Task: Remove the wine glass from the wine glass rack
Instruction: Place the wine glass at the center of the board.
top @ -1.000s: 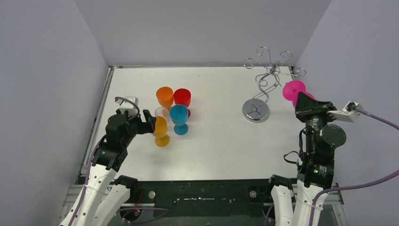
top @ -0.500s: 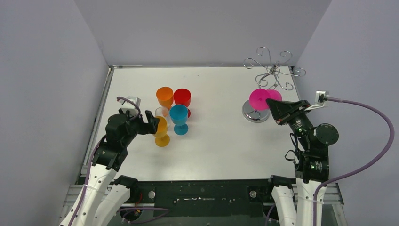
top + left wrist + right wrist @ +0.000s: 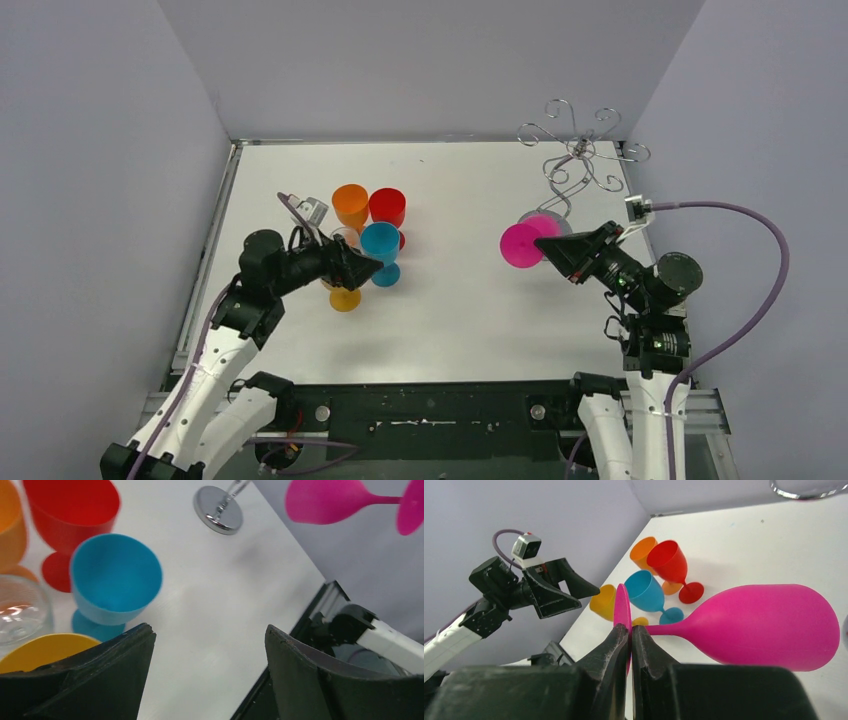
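Observation:
The wine glass [image 3: 520,245] is bright pink and is held upside down and tilted in the air, bowl toward the back. My right gripper [image 3: 547,247] is shut on the thin foot disc [image 3: 622,605], and the bowl [image 3: 769,625] juts out to the right in the right wrist view. The wine glass rack [image 3: 580,150], a silver wire stand with curled arms, stands at the back right with no glass on it; its round base [image 3: 218,514] is partly hidden behind the glass from above. My left gripper [image 3: 365,270] is open and holds nothing [image 3: 207,630].
A cluster of glasses stands left of centre: orange [image 3: 350,205], red [image 3: 387,206], blue [image 3: 380,243], a clear one [image 3: 345,238] and yellow [image 3: 345,297] under my left gripper. Grey walls close in both sides and the back.
The right arm has carried the pink glass left, off the rack and toward the table's middle, holding it upside down and tilted. The left gripper has swung right, over the yellow glass.

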Action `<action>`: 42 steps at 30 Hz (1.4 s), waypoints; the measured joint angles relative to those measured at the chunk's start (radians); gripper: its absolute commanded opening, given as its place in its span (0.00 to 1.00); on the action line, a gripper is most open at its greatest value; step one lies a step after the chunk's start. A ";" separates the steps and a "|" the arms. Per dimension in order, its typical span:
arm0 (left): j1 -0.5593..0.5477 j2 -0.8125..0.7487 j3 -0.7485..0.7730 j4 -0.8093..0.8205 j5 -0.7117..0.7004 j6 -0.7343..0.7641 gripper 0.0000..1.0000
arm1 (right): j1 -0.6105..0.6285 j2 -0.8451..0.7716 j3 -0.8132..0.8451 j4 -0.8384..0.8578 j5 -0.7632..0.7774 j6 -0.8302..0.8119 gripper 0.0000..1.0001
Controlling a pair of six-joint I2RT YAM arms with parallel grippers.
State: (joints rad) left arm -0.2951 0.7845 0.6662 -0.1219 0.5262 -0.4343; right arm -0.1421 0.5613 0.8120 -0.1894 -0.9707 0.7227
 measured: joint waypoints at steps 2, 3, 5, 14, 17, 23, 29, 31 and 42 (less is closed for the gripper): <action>-0.050 0.016 0.000 0.030 0.036 -0.027 0.78 | 0.006 0.011 -0.012 -0.016 -0.030 -0.003 0.00; -0.087 0.022 0.001 0.040 0.045 -0.035 0.78 | 0.014 0.025 -0.012 -0.028 -0.042 -0.010 0.00; -0.171 0.035 0.007 0.054 0.050 -0.043 0.78 | 0.041 0.053 -0.012 -0.061 -0.045 -0.040 0.00; -0.403 0.130 0.021 0.148 0.011 -0.108 0.66 | 0.420 0.126 -0.056 -0.058 0.075 -0.048 0.00; -0.424 0.129 0.021 0.199 0.010 -0.138 0.61 | 0.595 0.164 -0.071 -0.016 0.151 -0.042 0.00; -0.425 0.097 0.016 0.240 0.024 -0.179 0.43 | 0.833 0.285 -0.072 0.076 0.278 -0.056 0.00; -0.426 0.031 -0.024 0.230 0.028 -0.187 0.35 | 0.871 0.357 -0.074 0.172 0.313 -0.058 0.00; -0.426 0.019 -0.025 0.214 0.028 -0.178 0.32 | 0.872 0.364 -0.074 0.189 0.311 -0.059 0.00; -0.424 0.040 -0.024 0.169 0.066 -0.129 0.00 | 0.881 0.393 -0.098 0.271 0.266 -0.057 0.13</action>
State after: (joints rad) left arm -0.7193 0.8249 0.6418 0.0471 0.5926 -0.5636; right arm 0.7387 0.9543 0.7136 0.0818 -0.7044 0.6655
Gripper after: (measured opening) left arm 0.022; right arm 0.059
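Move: The pink wine glass hangs foot up from the right fingers. Its foot lies about 27 cm to the left hand's right, 4 cm back and 10 cm higher. From the left hand, the blue glass stands some 9 cm ahead, 1 cm right and 14 cm below; the yellow one 3 cm ahead, 6 cm left. From the right hand, the left gripper is 30 cm left, 4 cm ahead and 10 cm lower; the rack base is 20 cm ahead, 5 cm right, far below. The pink wine glass, still pinched by its foot, is carried about 17 cm left towards the left gripper, sinking and coming back a little, as the right wrist turns some 35 degrees counter-clockwise. The left hand goes back and right to meet it, turning clockwise, rises slightly then eases down, and shuts its open fingers on the near-left side of the foot; the right keeps its grip. ##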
